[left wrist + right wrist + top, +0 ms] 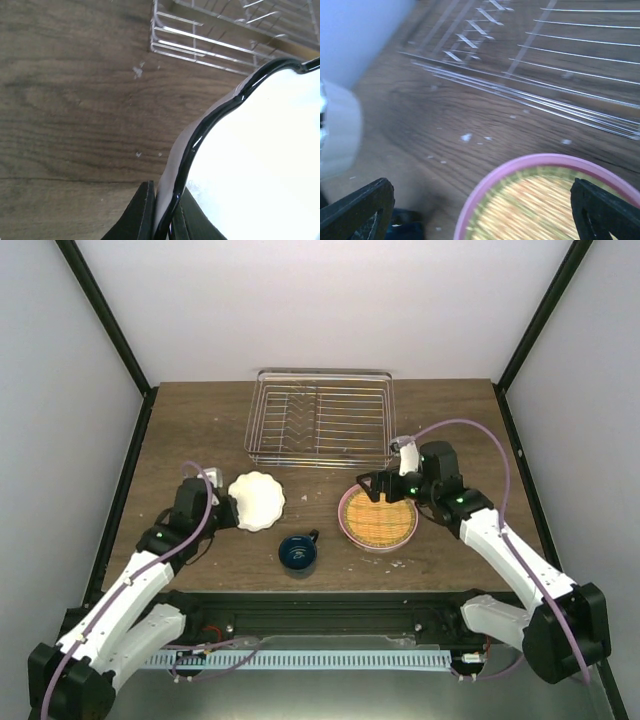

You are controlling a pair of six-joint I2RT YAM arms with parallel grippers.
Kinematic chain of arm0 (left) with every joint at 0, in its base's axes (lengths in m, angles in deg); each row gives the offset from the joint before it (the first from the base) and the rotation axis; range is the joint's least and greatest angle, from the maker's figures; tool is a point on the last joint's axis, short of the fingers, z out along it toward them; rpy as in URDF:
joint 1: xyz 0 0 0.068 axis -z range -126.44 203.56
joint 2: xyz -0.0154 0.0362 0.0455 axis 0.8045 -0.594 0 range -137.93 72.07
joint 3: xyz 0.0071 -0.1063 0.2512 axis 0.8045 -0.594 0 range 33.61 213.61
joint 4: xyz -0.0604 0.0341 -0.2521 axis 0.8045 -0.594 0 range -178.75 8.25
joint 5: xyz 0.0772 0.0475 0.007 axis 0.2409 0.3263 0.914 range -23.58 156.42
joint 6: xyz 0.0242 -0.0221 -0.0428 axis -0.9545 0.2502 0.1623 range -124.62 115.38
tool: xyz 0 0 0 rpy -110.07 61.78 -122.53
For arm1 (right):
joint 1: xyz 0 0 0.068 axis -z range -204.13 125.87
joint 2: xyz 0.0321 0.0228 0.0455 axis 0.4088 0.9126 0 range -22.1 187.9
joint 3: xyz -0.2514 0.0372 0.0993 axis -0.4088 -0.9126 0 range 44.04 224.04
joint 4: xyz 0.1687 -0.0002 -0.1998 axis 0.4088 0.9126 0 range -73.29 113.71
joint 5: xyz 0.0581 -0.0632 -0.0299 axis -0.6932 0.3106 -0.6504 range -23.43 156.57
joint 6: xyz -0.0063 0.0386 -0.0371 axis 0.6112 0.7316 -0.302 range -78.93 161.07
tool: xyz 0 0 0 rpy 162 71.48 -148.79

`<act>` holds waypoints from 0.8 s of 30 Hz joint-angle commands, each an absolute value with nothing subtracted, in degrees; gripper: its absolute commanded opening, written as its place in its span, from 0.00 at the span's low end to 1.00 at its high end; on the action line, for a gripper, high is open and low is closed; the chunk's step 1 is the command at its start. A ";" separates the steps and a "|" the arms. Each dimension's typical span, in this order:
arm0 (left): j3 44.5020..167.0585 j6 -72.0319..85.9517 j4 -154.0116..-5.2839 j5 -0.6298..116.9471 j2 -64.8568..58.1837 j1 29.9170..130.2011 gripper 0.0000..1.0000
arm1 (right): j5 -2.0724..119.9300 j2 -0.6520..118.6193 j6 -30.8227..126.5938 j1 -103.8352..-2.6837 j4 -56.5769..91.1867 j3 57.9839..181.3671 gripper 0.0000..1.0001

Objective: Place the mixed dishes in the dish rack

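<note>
The white scalloped bowl [257,500] sits left of centre, and my left gripper [228,508] is shut on its near-left rim. In the left wrist view the bowl [260,150] has its dark edge pinched between the fingers [140,215]. A pink plate [347,525] lies right of centre with a yellow-lime ribbed plate [379,517] stacked in it. My right gripper [385,487] hangs open over the stack's far edge. In the right wrist view the pink rim [490,185] rings the yellow plate [545,210], with a greenish band between them. The dark blue mug [298,553] stands near the front. The dish rack [322,418] stands at the back.
The rack's wire wall [200,40] lies just beyond the bowl, and its wires [560,75] run just past the plates. Grey enclosure walls with black posts bound the table on three sides. Small white specks dot the wood.
</note>
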State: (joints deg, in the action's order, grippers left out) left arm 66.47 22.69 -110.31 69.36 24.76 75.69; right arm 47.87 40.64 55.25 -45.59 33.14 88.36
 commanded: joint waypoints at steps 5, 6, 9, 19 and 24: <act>68.38 20.09 -98.64 63.65 25.83 75.80 0.00 | 24.89 44.51 58.82 -51.56 19.34 88.86 0.97; 68.41 20.45 -97.58 62.56 25.50 75.80 0.00 | 24.50 45.58 58.52 -53.12 18.63 89.45 0.98; 68.93 21.34 -95.09 60.07 24.70 75.80 0.00 | 22.92 49.39 58.79 -56.26 15.61 90.84 0.98; 67.54 21.62 -93.34 58.51 26.66 75.88 0.00 | 19.59 58.67 63.18 -61.87 3.93 92.64 0.99; 66.91 21.83 -92.50 57.41 26.61 75.88 0.00 | 17.54 63.32 64.95 -63.08 0.34 94.79 0.98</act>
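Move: The left hand still pinches the white plate by its rim, and the open right gripper it is taken towards is about 40 cm to its right, 5 ahead and 5 higher. From the right hand, the white plate's middle is some 33 cm left, 3 back and 5 lower; the pink plate is 3 cm right, 2 back and 18 below; the blue mug is 22 left, 15 back and 15 below. Open right hand sweeps some 16 cm left and back towards the white plate; left hand lifts it rightward. ##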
